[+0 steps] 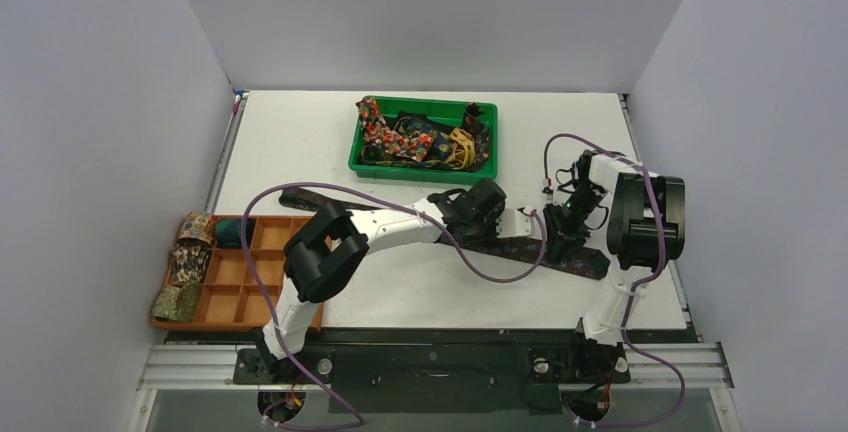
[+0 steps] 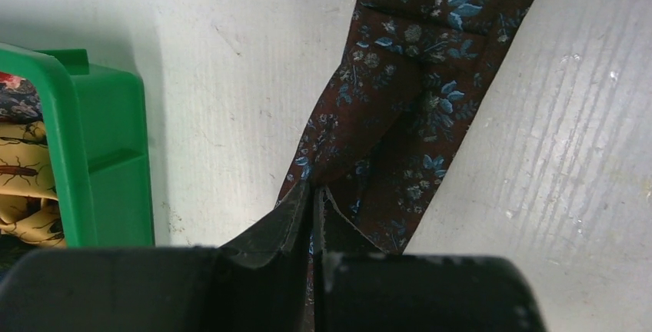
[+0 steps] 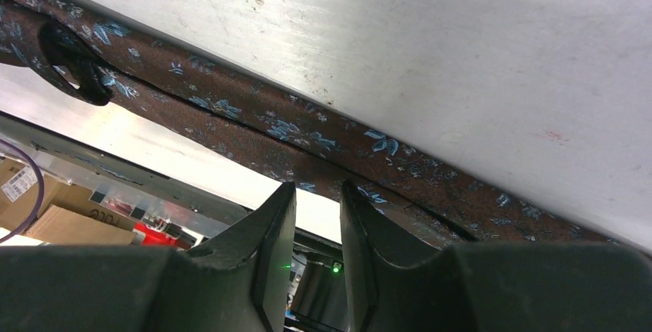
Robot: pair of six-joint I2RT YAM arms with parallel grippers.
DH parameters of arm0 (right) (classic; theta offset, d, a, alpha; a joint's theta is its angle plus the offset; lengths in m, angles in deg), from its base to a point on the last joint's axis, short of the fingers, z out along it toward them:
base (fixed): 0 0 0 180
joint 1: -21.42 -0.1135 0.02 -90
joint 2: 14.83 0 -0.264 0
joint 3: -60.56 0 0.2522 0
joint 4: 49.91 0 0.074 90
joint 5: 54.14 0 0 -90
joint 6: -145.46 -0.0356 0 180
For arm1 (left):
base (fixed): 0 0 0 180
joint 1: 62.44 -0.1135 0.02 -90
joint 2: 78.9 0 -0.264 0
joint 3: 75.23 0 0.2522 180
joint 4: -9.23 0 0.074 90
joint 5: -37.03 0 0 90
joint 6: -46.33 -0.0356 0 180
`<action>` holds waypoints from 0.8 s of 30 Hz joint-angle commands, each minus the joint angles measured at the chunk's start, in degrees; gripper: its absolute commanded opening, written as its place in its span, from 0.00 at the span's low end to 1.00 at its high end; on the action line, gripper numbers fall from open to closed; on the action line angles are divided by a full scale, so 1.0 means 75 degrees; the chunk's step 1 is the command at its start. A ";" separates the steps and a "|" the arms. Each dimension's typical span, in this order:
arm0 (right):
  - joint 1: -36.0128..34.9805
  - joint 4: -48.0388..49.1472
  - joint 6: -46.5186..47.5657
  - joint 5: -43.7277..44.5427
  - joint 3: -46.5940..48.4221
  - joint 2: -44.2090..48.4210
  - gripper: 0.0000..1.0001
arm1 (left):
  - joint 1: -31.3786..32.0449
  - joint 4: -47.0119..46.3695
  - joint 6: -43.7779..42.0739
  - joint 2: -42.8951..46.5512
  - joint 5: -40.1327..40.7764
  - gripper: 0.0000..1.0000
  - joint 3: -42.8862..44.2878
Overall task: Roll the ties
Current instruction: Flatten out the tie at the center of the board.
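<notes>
A long dark brown tie [image 1: 520, 249] with small blue flowers lies slanted across the table, from the middle left to the right front. My left gripper [image 1: 487, 214] is down on its middle stretch. In the left wrist view that gripper [image 2: 315, 191] is shut on a pinched fold of the tie [image 2: 407, 78]. My right gripper [image 1: 556, 242] hangs over the tie's wide right end. In the right wrist view it [image 3: 317, 190] stands slightly open with nothing between its fingers, and the tie [image 3: 307, 136] runs just past the tips. Several more ties [image 1: 420, 137] are heaped in a green bin.
The green bin [image 1: 420, 169] stands at the back centre, and its corner [image 2: 108, 155] shows close to the left gripper. An orange compartment tray [image 1: 262, 287] at the front left holds rolled ties [image 1: 188, 264]. Purple cables [image 1: 500, 274] loop over the table.
</notes>
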State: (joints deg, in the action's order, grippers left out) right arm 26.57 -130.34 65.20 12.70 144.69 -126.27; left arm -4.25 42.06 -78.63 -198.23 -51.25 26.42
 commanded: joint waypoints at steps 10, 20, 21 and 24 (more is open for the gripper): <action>-0.0099 0.0061 -0.0062 0.0015 0.0015 -0.0058 0.25 | 0.0186 -0.0032 0.0591 0.0161 -0.1495 0.00 0.0027; -0.0216 0.0100 -0.0014 -0.0193 -0.0018 -0.0229 0.25 | 0.0266 -0.0091 0.0605 -0.0207 -0.1450 0.00 0.0111; -0.0208 0.0089 0.0042 -0.0240 -0.0036 -0.0261 0.25 | 0.0273 -0.0116 0.0588 -0.0217 -0.1390 0.00 0.0050; -0.0200 0.0099 0.0157 -0.0255 -0.0126 -0.0460 0.19 | 0.0269 -0.0195 0.0579 -0.0256 -0.1043 0.00 -0.0033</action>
State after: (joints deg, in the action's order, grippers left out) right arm 25.46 -130.63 65.28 11.50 144.69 -127.75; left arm -2.52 42.41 -74.37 -199.60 -60.72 25.90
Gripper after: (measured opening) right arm 0.224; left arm 0.007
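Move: The left fingers are shut on a raised fold of the tie, about level with them, with the cloth beneath some 2 cm lower. The green tray's middle is roughly 27 cm ahead and 16 cm left of that hand. The tie's stretch by the right hand lies about 1 cm ahead of that hand and 1 cm below; the tie's right end is some 10 cm right and 2 cm back of that hand. Left hand, still pinching the tie, drags it back about 4 cm and 2 cm right, ending about 2 cm lower. ##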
